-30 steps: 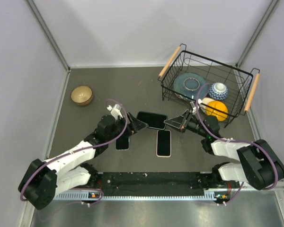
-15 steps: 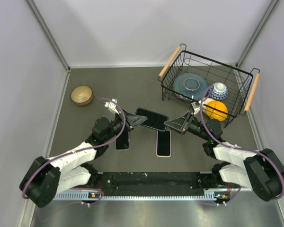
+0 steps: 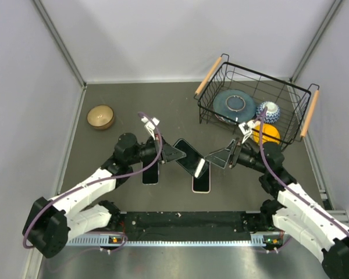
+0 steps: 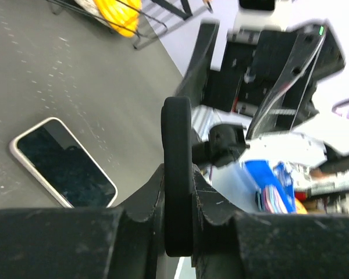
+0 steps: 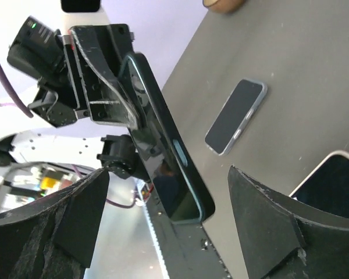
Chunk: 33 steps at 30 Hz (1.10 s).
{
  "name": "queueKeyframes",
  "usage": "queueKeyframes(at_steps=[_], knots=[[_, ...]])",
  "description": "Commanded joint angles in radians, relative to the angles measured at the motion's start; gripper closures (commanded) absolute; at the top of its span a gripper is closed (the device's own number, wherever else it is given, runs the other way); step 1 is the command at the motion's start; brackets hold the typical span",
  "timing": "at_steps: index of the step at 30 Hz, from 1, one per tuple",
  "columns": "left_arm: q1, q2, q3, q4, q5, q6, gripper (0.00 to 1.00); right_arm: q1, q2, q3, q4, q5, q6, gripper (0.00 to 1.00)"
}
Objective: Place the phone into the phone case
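A black phone case (image 3: 191, 158) with a glossy dark face hangs tilted above the table's middle. My left gripper (image 3: 175, 154) is shut on its left end; in the left wrist view the case (image 4: 177, 168) shows edge-on, pinched between both fingers of that gripper (image 4: 177, 197). My right gripper (image 3: 220, 157) stands open just right of the case, touching nothing; in its own view the case (image 5: 163, 151) sits ahead, between the spread fingers of this gripper (image 5: 168, 180). A light-rimmed phone (image 3: 201, 178) lies flat below the case. A darker phone (image 3: 150, 173) lies to its left.
A wire basket (image 3: 296, 110) at the back right holds a blue plate (image 3: 234, 104), a patterned bowl (image 3: 269, 110) and a yellow-orange bowl (image 3: 266, 133). A brown bowl (image 3: 100, 117) sits at the back left. Grey walls close in the table on three sides.
The right gripper opened, let go of the case and drew back right. The left gripper closed on the case, which has moved toward the front and tilted.
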Motion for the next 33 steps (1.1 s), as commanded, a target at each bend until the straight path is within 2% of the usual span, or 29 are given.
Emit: queueKeyframes(at_steps=[1,4,8,17,22,25,27,31,33], knots=[[0.005,0.041,0.117,-0.039,0.312,0.130,1.00,0.003,-0.023,0.184,-0.290,-0.047,-0.290,0.17],[0.005,0.090,0.154,-0.065,0.435,0.153,1.00,0.003,0.058,0.252,-0.333,-0.152,-0.347,0.19],[0.005,0.114,0.172,-0.108,0.467,0.199,1.00,0.003,0.166,0.281,-0.250,-0.323,-0.318,0.28],[0.005,0.159,0.183,-0.145,0.493,0.247,1.00,0.043,0.281,0.313,-0.100,-0.348,-0.261,0.33],[0.005,0.167,0.183,-0.151,0.493,0.258,1.00,0.095,0.353,0.366,-0.107,-0.317,-0.270,0.39],[0.005,0.173,0.200,-0.221,0.458,0.299,1.00,0.098,0.358,0.379,-0.093,-0.291,-0.258,0.47],[0.006,0.180,0.212,-0.284,0.435,0.331,1.00,0.106,0.353,0.390,-0.092,-0.275,-0.255,0.58],[0.005,0.208,0.241,-0.391,0.345,0.373,1.00,0.113,0.335,0.402,-0.092,-0.266,-0.247,0.91],[0.005,0.228,0.258,-0.421,0.335,0.391,1.00,0.124,0.324,0.412,-0.098,-0.265,-0.247,0.98]])
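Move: The phone is already pinched in the left gripper, its middle about 3 cm to that hand's right and roughly 1 cm back. From the open, empty right gripper, that middle lies some 6 cm left and 1 cm back, about level. The white-rimmed phone lies flat some 19 cm below, about 3 cm left and 1 cm forward of the right hand; the dark phone lies on the table another 22 cm left of the white-rimmed one and 3 cm farther out. Keep the left pinch on the phone and draw it back about 5 cm, sinking a little, while turning the wrist clockwise. Lift the right gripper slightly and lower it again, turn it counter-clockwise some 20 degrees and bring it left to the phone's forward end, then close the open fingers to pinch the edge there beside the left grip. ##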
